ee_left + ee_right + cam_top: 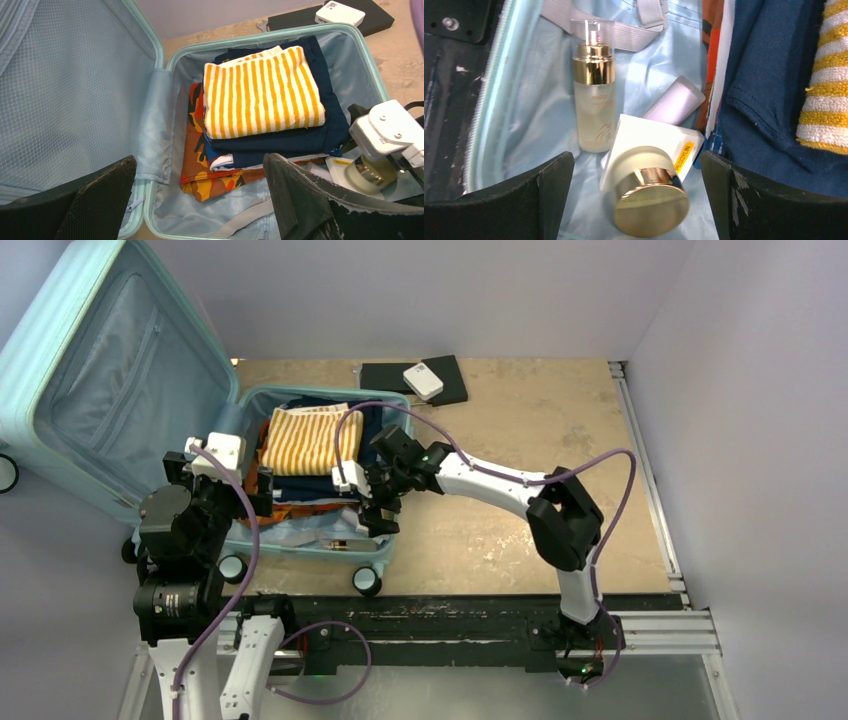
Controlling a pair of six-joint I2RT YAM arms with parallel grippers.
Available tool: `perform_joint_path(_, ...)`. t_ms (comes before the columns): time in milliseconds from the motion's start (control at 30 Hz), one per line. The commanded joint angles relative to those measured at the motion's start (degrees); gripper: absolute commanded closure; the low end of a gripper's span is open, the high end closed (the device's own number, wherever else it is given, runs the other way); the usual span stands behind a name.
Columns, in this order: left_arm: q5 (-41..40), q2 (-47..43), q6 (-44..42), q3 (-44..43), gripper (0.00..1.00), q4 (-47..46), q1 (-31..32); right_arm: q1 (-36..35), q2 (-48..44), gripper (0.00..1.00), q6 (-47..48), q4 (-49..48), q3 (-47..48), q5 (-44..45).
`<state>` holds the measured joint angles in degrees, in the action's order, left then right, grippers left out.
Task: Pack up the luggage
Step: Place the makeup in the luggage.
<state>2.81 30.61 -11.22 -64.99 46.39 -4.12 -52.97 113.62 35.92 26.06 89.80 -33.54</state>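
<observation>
The pale mint luggage (100, 390) lies open on the table's left, lid propped up. Inside is a stack of folded clothes topped by an orange-and-white striped towel (305, 438) (262, 92). My right gripper (636, 157) hangs open over the near part of the case, its fingers wide on either side of a gold-lidded frosted jar (649, 195) without touching it. The jar rests on a white box (649, 137), beside a gold-collared pump bottle (595, 107) and a lilac tube (674, 102). My left gripper (200, 160) is open and holds nothing above the case's near left corner.
A black flat box (455, 380) with a white device (423, 380) on it sits behind the suitcase. A grey elastic strap (599, 25) lies on the lining. Orange camouflage cloth (220, 185) sits under the navy clothes (300, 140). A metal rail (650, 480) runs along the table's right edge.
</observation>
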Motion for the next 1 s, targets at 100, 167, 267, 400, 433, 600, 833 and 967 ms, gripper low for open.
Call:
perform_joint_path(100,0.4,0.7,0.8,-1.6,0.01,-0.6,-0.5,-0.1,-9.8,0.01,1.4,4.8,3.4,-0.9)
perform_joint_path(167,0.5,0.8,0.9,-1.9,0.01,-0.5,-0.5,0.0,-11.8,0.01,1.4,4.2,3.3,0.0)
perform_joint_path(267,0.5,1.2,0.9,-2.6,0.01,-0.2,-0.5,0.0,-13.5,0.01,1.2,3.3,2.8,1.6)
perform_joint_path(400,0.5,2.2,0.0,-4.8,0.01,0.3,-0.5,0.2,-15.5,0.01,0.5,0.3,0.6,5.1)
perform_joint_path(433,0.4,2.6,-0.5,-5.7,0.01,0.5,-0.5,0.4,-15.9,0.01,0.1,-0.8,-0.1,6.3)
perform_joint_path(600,-7.3,8.5,-4.4,-12.1,0.01,1.4,-0.5,2.2,-18.2,0.01,-1.9,-4.1,-3.1,9.5)
perform_joint_path(833,-26.0,22.4,-12.5,-26.0,0.01,-0.4,-0.5,11.0,-24.9,0.01,-2.8,-6.9,-9.0,1.9)
perform_joint_path(967,-31.1,28.8,-16.8,-36.6,0.01,-2.8,-0.5,15.2,-27.5,0.01,-2.0,-7.6,-12.1,-0.5)
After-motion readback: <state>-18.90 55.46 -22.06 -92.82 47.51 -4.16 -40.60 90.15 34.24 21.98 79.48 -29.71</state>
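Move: Between the right hand's open fingers, about 2 cm below their midpoint, is the gold jar. From that hand the white box lies some 4 cm left and 3 cm back, and the glass bottle roughly 6 cm left and 8 cm back, both slightly lower; the white charger is about 28 cm ahead and 9 cm right. The left hand has the open lid's middle about 18 cm left, 8 cm ahead and 10 cm below; the jar lies about 20 cm right, 4 cm ahead and 25 cm below. Lifting off the jar with fingers staying wide open, the right hand rises about 12 cm, then swings right about 8 cm and forward past the luggage's right rim, turning some 15 degrees clockwise. The empty left hand waits, then climbs about 10 cm while moving left and forward towards the open lid, rolling its left side down-to-up and turning some 20 degrees counter-clockwise. ##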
